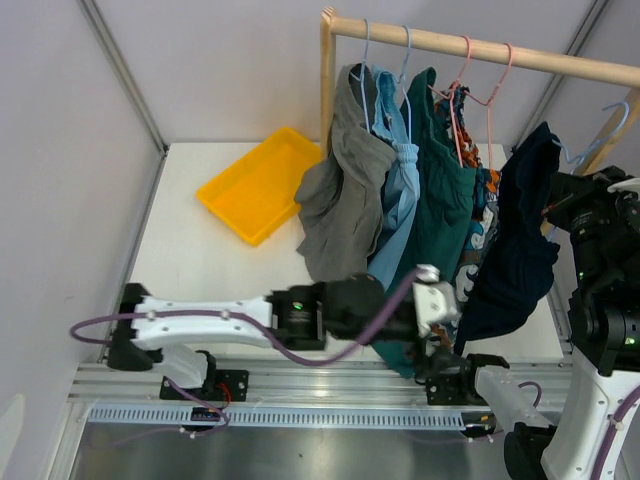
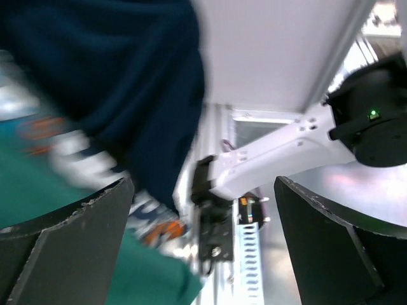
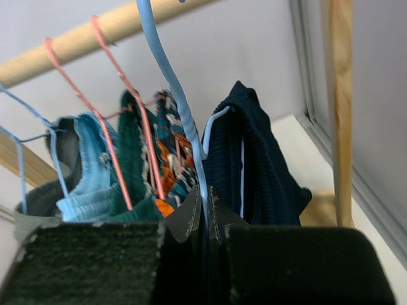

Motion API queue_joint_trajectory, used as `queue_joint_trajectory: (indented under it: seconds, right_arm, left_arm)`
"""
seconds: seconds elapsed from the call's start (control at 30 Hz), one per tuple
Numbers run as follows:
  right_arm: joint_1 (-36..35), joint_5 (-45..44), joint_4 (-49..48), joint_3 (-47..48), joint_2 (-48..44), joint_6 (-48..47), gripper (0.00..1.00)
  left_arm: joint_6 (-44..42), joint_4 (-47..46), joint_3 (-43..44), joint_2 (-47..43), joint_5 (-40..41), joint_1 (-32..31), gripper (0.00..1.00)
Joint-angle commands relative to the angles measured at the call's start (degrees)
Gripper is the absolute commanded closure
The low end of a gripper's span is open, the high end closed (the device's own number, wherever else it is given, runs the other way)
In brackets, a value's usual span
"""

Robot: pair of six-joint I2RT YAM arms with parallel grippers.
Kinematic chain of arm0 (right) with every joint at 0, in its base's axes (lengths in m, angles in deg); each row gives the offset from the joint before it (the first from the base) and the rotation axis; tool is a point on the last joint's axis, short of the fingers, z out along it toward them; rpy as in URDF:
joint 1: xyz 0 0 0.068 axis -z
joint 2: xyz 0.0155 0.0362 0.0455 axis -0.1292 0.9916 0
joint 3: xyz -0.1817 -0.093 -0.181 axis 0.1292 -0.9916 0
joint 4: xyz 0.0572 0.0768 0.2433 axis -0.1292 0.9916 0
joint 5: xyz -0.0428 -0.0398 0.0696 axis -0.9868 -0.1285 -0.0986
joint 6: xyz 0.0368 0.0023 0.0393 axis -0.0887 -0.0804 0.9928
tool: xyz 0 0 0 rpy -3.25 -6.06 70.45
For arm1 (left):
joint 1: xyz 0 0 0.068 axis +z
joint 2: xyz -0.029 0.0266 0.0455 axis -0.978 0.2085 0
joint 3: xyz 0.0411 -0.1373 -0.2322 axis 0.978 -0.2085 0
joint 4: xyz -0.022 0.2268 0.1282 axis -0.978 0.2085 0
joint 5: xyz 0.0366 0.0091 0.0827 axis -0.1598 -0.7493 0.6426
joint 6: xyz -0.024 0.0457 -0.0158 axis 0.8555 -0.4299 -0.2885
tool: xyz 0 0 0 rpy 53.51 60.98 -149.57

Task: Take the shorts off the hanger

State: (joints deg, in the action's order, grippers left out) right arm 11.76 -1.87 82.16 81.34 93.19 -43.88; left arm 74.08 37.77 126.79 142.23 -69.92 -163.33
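Note:
Several shorts hang on wire hangers from a wooden rail [image 1: 480, 45]: grey [image 1: 335, 190], light blue [image 1: 400, 190], dark teal-green [image 1: 440, 200] and a cartoon print [image 1: 482, 215]; the navy [image 1: 520, 250] pair's hanger is off the rail. My right gripper [image 3: 205, 206] is shut on the light blue hanger [image 3: 175, 89] that carries the navy shorts [image 3: 261, 165]; from above it [image 1: 556, 208] sits just right of them. My left gripper [image 2: 203, 241] stands wide open and holds nothing, low beside the hems of the navy shorts [image 2: 114, 76], print shorts [image 2: 95, 165] and teal shorts [image 2: 70, 260]. From above it [image 1: 436, 305] is below the teal pair.
A yellow tray [image 1: 260, 185] lies on the white table at the back left. The rack's wooden post [image 1: 327, 80] stands behind it. The right arm's white link and base [image 2: 273, 162] lie close ahead of the left gripper, above the slotted rail [image 1: 300, 415].

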Motion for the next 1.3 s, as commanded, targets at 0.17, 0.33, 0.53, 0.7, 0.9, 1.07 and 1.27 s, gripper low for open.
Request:
queue_joint_trajectory:
  seconds: [0.17, 0.33, 0.53, 0.7, 0.9, 1.07, 1.27]
  right_arm:
    - [-0.03, -2.57, 9.00, 4.82, 0.28, 4.59, 1.00]
    - [-1.35, -2.83, 11.46, 6.57, -0.34, 4.42, 1.00]
    - [-1.97, -1.34, 14.10, 10.18, 0.71, 4.68, 1.00]
    - [-1.79, 0.24, 14.54, 11.05, 0.98, 5.30, 1.00]
    - [-2.14, -3.00, 15.16, 11.59, 1.24, 3.72, 1.00]
    - [-2.58, -5.47, 15.16, 10.89, 1.59, 2.92, 1.00]
    - [-2.67, -5.12, 14.98, 10.36, 1.77, 2.75, 1.00]
  left_arm:
    - [-4.65, -8.16, 15.71, 16.44, 4.42, -6.66, 0.01]
    - [-6.68, -9.92, 19.84, 19.70, 8.45, -7.54, 0.01]
    - [-9.14, -11.50, 20.20, 20.85, 11.80, -7.63, 0.01]
    - [-9.32, -10.36, 22.04, 22.87, 13.20, -7.80, 0.01]
    - [-17.91, -10.71, 21.61, 20.50, 29.53, -13.86, 0.01]
    - [-27.84, -17.99, 19.50, 21.81, 45.61, -18.60, 0.01]
    - [-33.31, -28.72, 15.10, 22.61, 53.64, -19.76, 0.01]
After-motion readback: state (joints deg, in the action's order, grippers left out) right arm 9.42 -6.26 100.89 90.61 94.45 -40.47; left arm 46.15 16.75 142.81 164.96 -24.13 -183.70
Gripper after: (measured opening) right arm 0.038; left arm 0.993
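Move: From the left gripper, open and empty, the navy shorts' middle lies about 20 cm ahead and 11 cm to the right, near its own height. The patterned shorts hang roughly 21 cm ahead and 2 cm to the right, the green shorts some 19 cm ahead and 5 cm to the left. From the right gripper, shut on the blue hanger, the navy shorts' middle is about 8 cm ahead, 1 cm left and 10 cm below. Swing the left gripper on rightwards about 10 cm on the near side of the navy shorts, drawing it some 5 cm back and dipping briefly, then ease a little left and turn its open fingers some 30 degrees forward and up to face the shorts. Meanwhile keep the right gripper shut on the hanger, lower it, then draw it back about 4 cm, tipping its fingers slightly down. ##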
